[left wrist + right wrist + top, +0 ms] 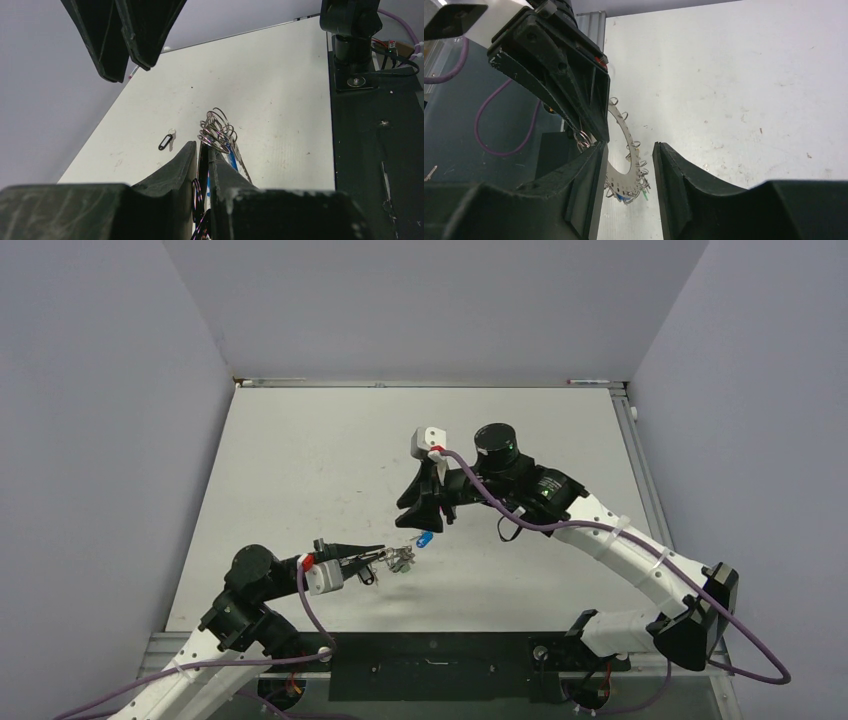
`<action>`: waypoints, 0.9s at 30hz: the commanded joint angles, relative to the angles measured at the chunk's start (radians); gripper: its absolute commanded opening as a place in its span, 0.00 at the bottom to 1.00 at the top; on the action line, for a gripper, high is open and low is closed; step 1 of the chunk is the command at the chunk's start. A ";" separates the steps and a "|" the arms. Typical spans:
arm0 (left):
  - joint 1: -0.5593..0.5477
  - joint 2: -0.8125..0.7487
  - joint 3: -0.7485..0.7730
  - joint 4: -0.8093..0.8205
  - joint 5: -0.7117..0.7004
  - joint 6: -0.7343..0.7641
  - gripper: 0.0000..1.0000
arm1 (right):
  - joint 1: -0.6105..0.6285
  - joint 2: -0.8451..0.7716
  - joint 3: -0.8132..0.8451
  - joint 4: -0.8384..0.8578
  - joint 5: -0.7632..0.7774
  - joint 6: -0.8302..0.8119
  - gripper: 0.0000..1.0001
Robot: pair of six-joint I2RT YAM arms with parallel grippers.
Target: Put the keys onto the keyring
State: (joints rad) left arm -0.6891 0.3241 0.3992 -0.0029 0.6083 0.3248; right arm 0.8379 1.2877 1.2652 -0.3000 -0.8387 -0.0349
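My left gripper (385,557) is shut on the keyring (402,560), a flat grey metal ring held on edge above the table. A bunch of small wire loops (217,131) stands past the left gripper (204,147), with a blue key (231,157) hanging beside them. In the right wrist view the keyring (621,186) curves down beyond the fingers of my right gripper (630,146), which is part open and short of it, blue and green keys (633,197) dangling at its bottom. A blue key (425,538) shows just under the right gripper (425,522). One black-headed key (166,141) lies loose on the table.
The white table (300,460) is walled by grey panels on three sides. A black base plate (380,150) with the right arm's mount runs along the near edge. Purple cables (520,515) trail along both arms.
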 commanded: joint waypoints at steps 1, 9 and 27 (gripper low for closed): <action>0.002 -0.009 0.046 0.079 0.027 -0.004 0.00 | 0.023 0.016 -0.012 0.046 -0.031 0.010 0.40; 0.002 -0.006 0.044 0.083 0.030 -0.009 0.00 | 0.067 0.058 -0.012 0.016 -0.009 -0.009 0.40; 0.007 -0.018 0.035 0.092 0.032 -0.020 0.00 | 0.093 0.098 -0.033 -0.006 0.038 -0.015 0.39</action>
State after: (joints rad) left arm -0.6861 0.3161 0.3992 0.0036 0.6189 0.3141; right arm 0.9176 1.3907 1.2308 -0.3264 -0.8082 -0.0402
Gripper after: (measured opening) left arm 0.080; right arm 0.389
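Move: My left hand holds the keyring, its middle about 4 cm below those fingers. From my half-open, empty right hand, the keyring's middle is roughly 10 cm below, 5 cm left and 2 cm back. The left fingertips are about 7 cm below my right hand, 4 cm left and 2 cm back. The wire loops past those tips lie some 9 cm below it, 1 cm left and 3 cm back. A black tag hangs about 14 cm below, 7 cm left and 5 cm back. I lower my right hand about 5.5 cm towards the keyring. At first it also slips 2 cm left and a little back; after a brief slowing it sinks almost straight down beside the left fingertips, its fingers tipping down some 10 degrees and staying half open, astride the rim's line. My left hand holds still and keeps its pinch. ##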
